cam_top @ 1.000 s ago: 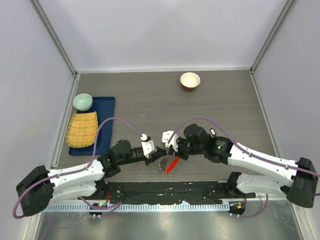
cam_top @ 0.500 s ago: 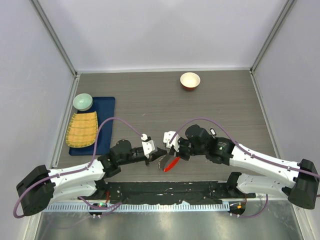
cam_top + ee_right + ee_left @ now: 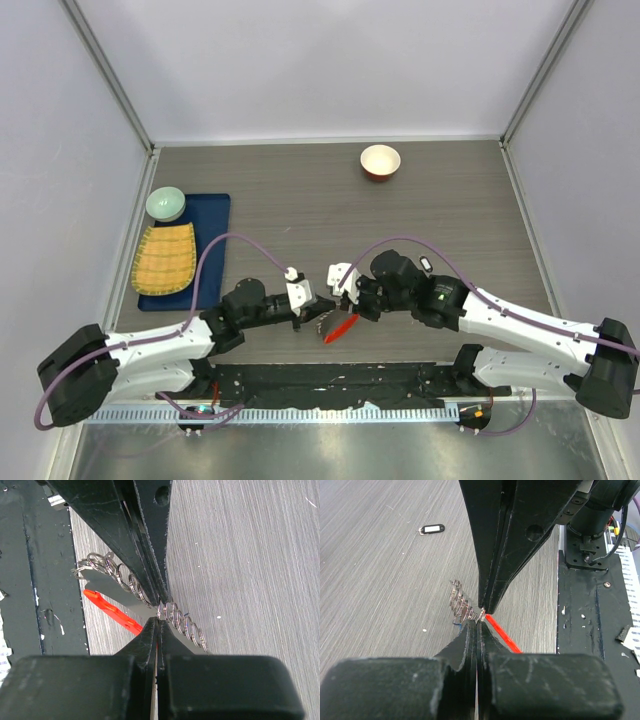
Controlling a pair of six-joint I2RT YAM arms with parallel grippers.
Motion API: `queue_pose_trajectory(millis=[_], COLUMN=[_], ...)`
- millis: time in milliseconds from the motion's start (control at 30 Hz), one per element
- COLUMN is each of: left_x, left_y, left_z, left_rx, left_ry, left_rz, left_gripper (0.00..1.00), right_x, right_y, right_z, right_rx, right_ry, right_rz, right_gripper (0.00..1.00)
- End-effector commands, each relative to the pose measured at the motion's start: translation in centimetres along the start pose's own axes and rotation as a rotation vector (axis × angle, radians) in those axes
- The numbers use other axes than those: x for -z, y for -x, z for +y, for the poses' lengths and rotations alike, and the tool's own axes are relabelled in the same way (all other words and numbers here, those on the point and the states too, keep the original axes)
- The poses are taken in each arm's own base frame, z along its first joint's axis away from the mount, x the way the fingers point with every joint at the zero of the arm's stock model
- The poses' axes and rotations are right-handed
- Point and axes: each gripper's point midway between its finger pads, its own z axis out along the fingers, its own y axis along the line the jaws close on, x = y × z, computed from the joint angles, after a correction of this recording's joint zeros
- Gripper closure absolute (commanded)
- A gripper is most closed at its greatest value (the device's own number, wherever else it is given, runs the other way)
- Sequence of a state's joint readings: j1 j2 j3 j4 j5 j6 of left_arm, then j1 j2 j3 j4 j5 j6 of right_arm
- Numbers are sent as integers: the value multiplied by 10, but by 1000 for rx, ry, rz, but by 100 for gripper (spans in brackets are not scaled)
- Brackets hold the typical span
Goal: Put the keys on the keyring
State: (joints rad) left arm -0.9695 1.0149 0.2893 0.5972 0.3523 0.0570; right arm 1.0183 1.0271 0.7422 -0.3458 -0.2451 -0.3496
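The keyring [image 3: 340,328] is a red bar joined to a row of silvery rings [image 3: 322,321], held just above the table near its front edge. My left gripper [image 3: 316,318] and right gripper [image 3: 346,306] meet tip to tip there. In the left wrist view my left gripper [image 3: 480,623] is shut on a ring, with the rings [image 3: 460,602] to its left and the red bar [image 3: 503,635] to its right. In the right wrist view my right gripper [image 3: 159,619] is shut at the same spot between rings [image 3: 184,621] and red bar [image 3: 113,611]. One of the keys, a black-and-white oval tag [image 3: 432,528], lies apart on the table.
A red-rimmed white bowl [image 3: 380,161] stands at the back. At the left a blue tray [image 3: 214,214] holds a green bowl [image 3: 166,204] and a yellow mat [image 3: 165,258]. The black base plate [image 3: 330,385] runs just in front of the grippers.
My left gripper has closed on the rings beside the right gripper's tips. The red bar has shifted slightly left. The right gripper stays shut.
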Motion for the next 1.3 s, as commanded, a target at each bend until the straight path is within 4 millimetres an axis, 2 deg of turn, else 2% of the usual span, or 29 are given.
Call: queue_pose_trajectory(millis=[0,100,533,600,633,700,800,833,933,967,1067,1100,1200,1267], left_x=[-4,-6,-9,-9,-9,-9,-5,-4,4,6,10,10,12,12], left_y=[13,12,10,10,10,8,4,3,-2,-1,-5,-5,-4,-9], left_z=[-3,-6,-16,-17,-17,-14,-2,2,14,16,23,24,28,31], left_rx=[-17,-10,-3,-2,-3,-12,-39,-67,-125,-139,-187,-199,-240,-246], left_ry=[-27,-47,-108,-115,-119,-102,-23,-4,64,78,111,120,137,147], left_rz=[-60,-61,-54,-54,-55,-51,-51,-51,-35,-35,-22,-22,-24,5], left_gripper=[98,94,94,96,100,100,100,100,100,100,100,100,100,100], right_x=[2,1,1,1,0,1,3,5,15,20,30,34,38,35], right_y=[36,35,37,38,38,38,38,39,46,48,51,48,40,38], right_z=[-2,-2,-2,-2,-2,-3,-5,-5,-10,-13,-23,-32,-46,-45], right_rx=[23,23,30,32,30,22,-2,-9,-54,-69,-135,-152,-218,-251], right_ry=[3,1,6,4,4,-1,-17,-22,-62,-91,-159,-220,-313,-308], right_rz=[-130,-128,-140,-143,-143,-140,-136,-137,-156,-164,-168,-154,-117,-108], right_gripper=[99,99,99,99,99,99,85,75,60,51,44,43,41,41])
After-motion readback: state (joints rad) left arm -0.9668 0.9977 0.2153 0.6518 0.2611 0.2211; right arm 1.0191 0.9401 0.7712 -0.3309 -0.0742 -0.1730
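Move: The keyring's wire coil is pinched at my fingertips: for my left hand the held loop lies level, about 1 cm to the right, and for my right hand level, about 1 cm to the left. The red grip hangs about 3 cm back, 1 cm right and 4 cm below my left hand. The black tag lies on the table some 13 cm ahead, 19 cm right and 14 cm below my left hand. Fingertip to fingertip on the coil, both my hands first ease slightly down and to the right. Then my right fingers open past halfway, let go of the wire and draw away, some 4 cm up and 2 cm forward, the wrist turning about 15 degrees clockwise. My left, still shut on the keyring, dips a little, then carries it about 2.5 cm left and 2 cm forward, rolling roughly 10 degrees. ##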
